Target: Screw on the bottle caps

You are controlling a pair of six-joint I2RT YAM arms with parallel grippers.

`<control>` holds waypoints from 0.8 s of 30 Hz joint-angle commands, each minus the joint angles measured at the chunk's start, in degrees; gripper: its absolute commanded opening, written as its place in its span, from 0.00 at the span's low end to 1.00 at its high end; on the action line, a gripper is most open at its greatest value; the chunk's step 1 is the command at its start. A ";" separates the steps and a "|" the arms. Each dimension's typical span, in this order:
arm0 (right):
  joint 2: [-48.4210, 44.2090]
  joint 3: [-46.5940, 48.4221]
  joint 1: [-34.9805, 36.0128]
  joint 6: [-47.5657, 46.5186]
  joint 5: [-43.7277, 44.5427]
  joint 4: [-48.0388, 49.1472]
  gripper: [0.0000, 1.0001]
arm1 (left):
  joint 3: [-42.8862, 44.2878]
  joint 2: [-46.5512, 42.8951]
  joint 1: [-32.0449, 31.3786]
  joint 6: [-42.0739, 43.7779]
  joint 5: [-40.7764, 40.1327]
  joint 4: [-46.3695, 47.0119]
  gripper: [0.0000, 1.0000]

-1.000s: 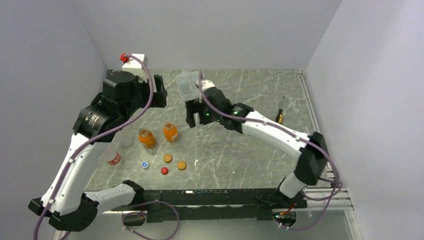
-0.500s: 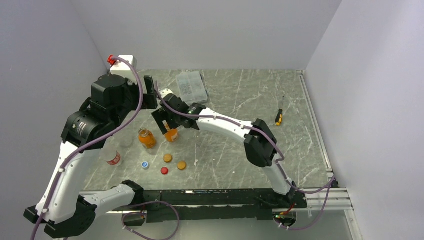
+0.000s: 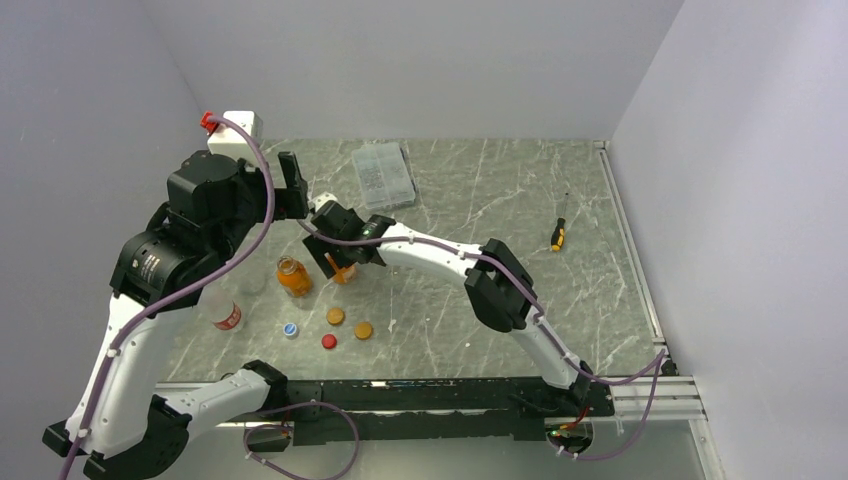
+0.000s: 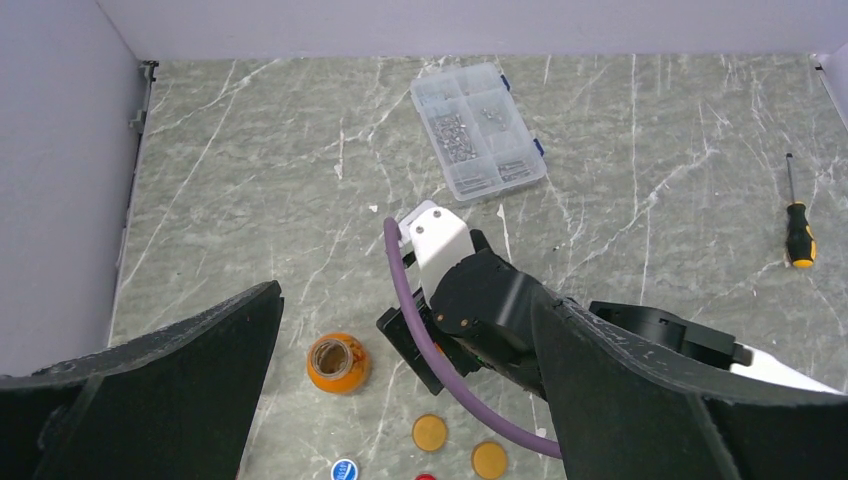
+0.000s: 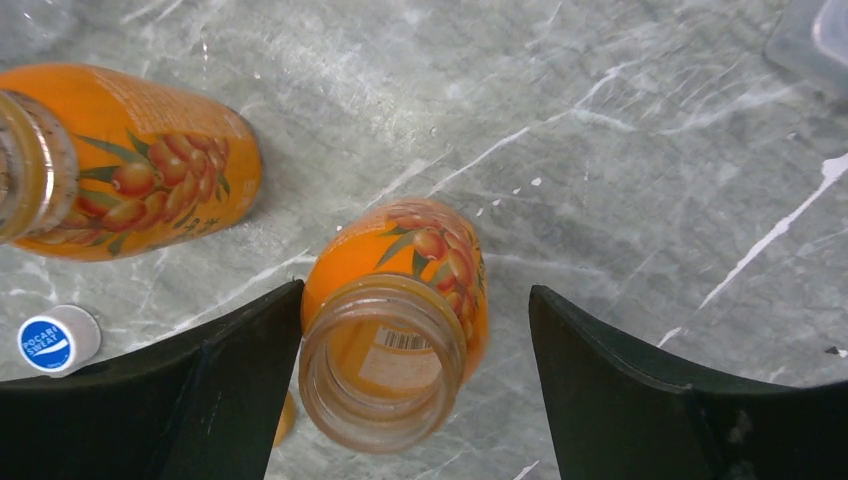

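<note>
Two open orange bottles stand left of centre. One bottle is between my right gripper's open jaws, its mouth touching the left finger while the right finger stands apart; from above it is mostly hidden under the right gripper. The other orange bottle stands just to its left. A clear bottle with a red label is further left. Two orange caps, a red cap and a blue-and-white cap lie in front. My left gripper hangs open high above, holding nothing.
A clear compartment box lies at the back centre, and a screwdriver lies to the right. The left arm's raised wrist and cable stand close to the right wrist. Walls close the table in on the left, back and right.
The right arm swung left from the compartment box and came down round the orange bottle, its jaws narrowing a little. The left arm drew back to the left.
</note>
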 commanded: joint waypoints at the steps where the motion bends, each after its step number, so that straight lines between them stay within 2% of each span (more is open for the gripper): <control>1: 1.29 3.62 0.79 -0.70 1.27 -0.79 0.82 | 1.47 -0.41 -0.10 0.05 -0.26 1.87 0.99; 6: 1.87 3.79 0.76 -0.02 2.16 -0.62 0.69 | 0.14 -0.73 -0.10 0.00 -0.10 1.94 0.99; 8: 1.49 3.42 0.81 0.07 2.54 -0.24 0.60 | -0.94 -0.92 -0.10 0.06 0.22 2.11 0.99; 10: 0.70 2.79 0.61 0.02 2.89 0.13 0.46 | -2.60 -1.37 -0.10 0.41 1.17 2.60 0.99; 12: -0.78 1.62 0.16 0.20 2.71 0.27 0.39 | -5.31 -2.49 -0.10 1.95 4.02 4.54 0.99; 15: -5.24 -2.56 -2.26 2.00 -1.76 0.95 0.35 | -10.28 -4.81 -0.10 3.77 9.03 9.22 0.99; 20: -19.66 -16.52 -9.17 6.40 -12.71 6.32 0.35 | -16.84 -7.03 -0.10 6.91 19.17 16.57 0.99; 24: -30.16 -24.27 -14.37 8.89 -18.37 6.87 0.35 | -21.85 -8.16 -0.10 10.67 29.80 23.11 0.99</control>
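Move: The open orange bottle stands almost straight under the right hand, its middle some 3 cm below the hand point, between the open fingers. The second orange bottle is about 12 cm left and 3 cm back, equally low. One yellow cap lies about 10 cm back and 1 cm left, the other 13 cm back and 6 cm right, both 8 cm down. From the left hand the bottle being gripped is roughly 5 cm ahead, 4 cm right and 36 cm below. The bottle is taken by the right hand: its open fingers sink another 2 cm around it, close on its sides, then after a brief hold carry it right about 9 cm, rising some 5 cm late and tipping slightly. Meanwhile the left hand, fingers wide open, drops and shifts right about 5 cm each towards that bottle, turning clockwise nearly 20 degrees. ##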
